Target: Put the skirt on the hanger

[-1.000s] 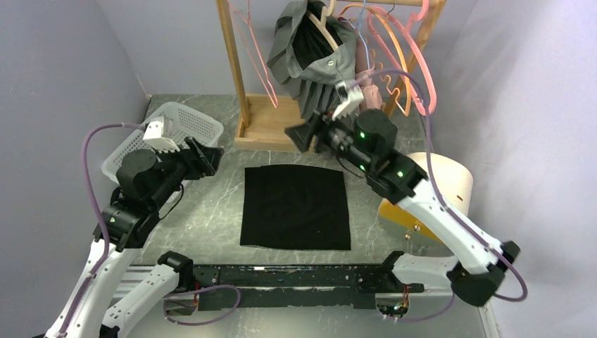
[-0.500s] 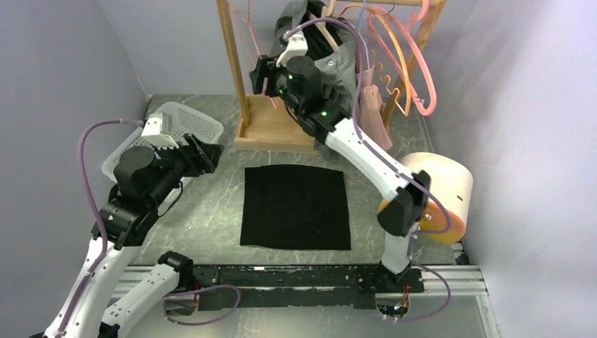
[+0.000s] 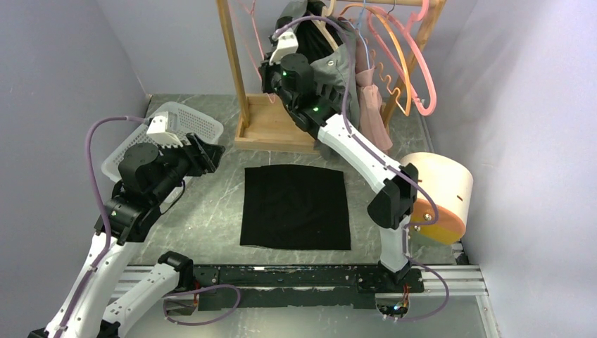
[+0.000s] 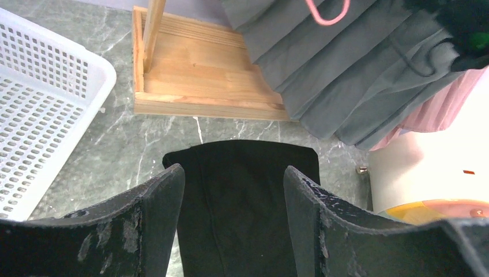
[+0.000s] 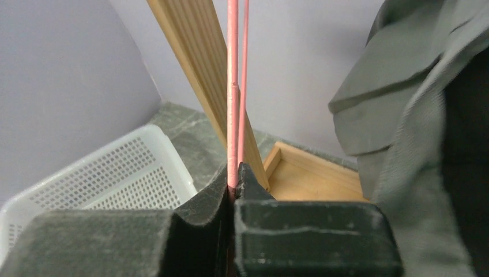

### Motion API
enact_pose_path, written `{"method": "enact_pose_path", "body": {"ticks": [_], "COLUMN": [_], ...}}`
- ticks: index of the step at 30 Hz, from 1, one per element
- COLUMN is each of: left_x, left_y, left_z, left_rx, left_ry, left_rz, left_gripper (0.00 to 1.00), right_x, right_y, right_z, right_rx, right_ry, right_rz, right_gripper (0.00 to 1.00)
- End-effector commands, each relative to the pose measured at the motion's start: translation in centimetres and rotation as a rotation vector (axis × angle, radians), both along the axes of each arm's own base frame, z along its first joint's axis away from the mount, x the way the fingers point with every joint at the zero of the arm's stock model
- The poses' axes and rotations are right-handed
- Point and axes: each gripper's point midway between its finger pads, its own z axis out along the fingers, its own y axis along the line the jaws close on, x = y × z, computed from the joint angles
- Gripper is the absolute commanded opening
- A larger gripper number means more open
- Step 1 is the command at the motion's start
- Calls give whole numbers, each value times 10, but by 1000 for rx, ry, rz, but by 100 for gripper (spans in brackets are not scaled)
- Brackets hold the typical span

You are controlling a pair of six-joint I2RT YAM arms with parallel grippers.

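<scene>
The black skirt [image 3: 296,208] lies flat on the table's middle; the left wrist view shows its far edge [image 4: 242,196]. My left gripper [image 3: 210,156] hovers left of the skirt, open and holding nothing, and its fingers frame the cloth [image 4: 233,173]. A thin pink wire hanger [image 3: 258,44] hangs at the left end of the wooden rack [image 3: 232,63]. My right gripper [image 3: 266,74] is raised to it and shut on one of its wires [image 5: 232,86], which runs up out of the closed jaws [image 5: 233,173].
A white perforated basket [image 3: 176,127] stands at the back left. A grey pleated garment [image 3: 331,63], a pink garment [image 3: 369,105] and more pink and orange hangers [image 3: 415,63] hang on the rack. A round cream and orange tub [image 3: 440,190] lies at the right.
My right arm swung from above the skirt's far right corner up and left to the rack's left end and shut on the pink hanger. The left arm barely moved.
</scene>
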Motion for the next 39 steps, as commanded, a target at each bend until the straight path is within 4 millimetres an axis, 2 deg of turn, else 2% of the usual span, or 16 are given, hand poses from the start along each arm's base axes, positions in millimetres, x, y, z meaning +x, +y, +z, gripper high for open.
{"method": "enact_pose_path", "body": {"ticks": [1,6,11,14,19,20,23,24,27,33,35,39], "left_x": [-2,0,-1,-1,4,4,5,5,5,2,2,12], "left_y": [-4,-2,-4,-5,-6,-8,-22,-26,-39,-63,-70,-78], "left_z": [1,-2,2,4,11,15,35,44,64,110,118,116], "left_rx": [14,12,-1,-14,-59,-77,-136,-159,-235,-420,-468,-528], "left_ry": [-4,7,-7,-14,-15,-20,-65,-85,-131,-250,-277,-260], "left_rz": [-27,-10,-19,-23,-4,-9,-70,-92,-149,-287,-328,-346], "left_gripper": [68,68,69,74,84,86,89,89,90,89,89,88], "right_x": [-18,-37,-58,-79,-121,-134,-159,-165,-185,-229,-239,-251], "right_y": [-23,-25,-32,-38,-60,-65,-71,-72,-74,-62,-58,-49], "right_z": [88,101,89,81,73,76,65,55,48,44,45,46], "right_rx": [115,100,106,108,148,162,185,184,239,372,394,425], "right_ry": [-183,-233,-212,-188,-147,-147,-96,-71,-26,44,60,88], "right_rz": [-19,52,104,153,208,240,300,317,374,580,635,720], "right_gripper": [0,0,0,0,0,0,0,0,0,0,0,0]}}
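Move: Just ahead of the shut right fingers, which hold its lower near end, the pink hanger still hangs on the rack, its middle some 14 cm forward, 5 cm left and 5 cm up. The grey skirt hangs about 14 cm to the right and 8 cm ahead. The black skirt, over which the hanger is taken, lies 24 cm back, 8 cm right, 37 cm below. From the left hand the hanger's middle is some 35 cm ahead, 6 cm right, 8 cm up; the black skirt is 17 cm right, level, 33 cm below. Lifting about 6 cm to unhook the pink hanger, the right hand then draws it back over 20 cm and somewhat right, away from the rack towards the black skirt, sinking again and turning some 30 degrees counter-clockwise, grip kept. Late on, the left hand rises 9 cm and goes 6 cm right towards the hanger, opening wider, rolling its left side down and turning clockwise. ##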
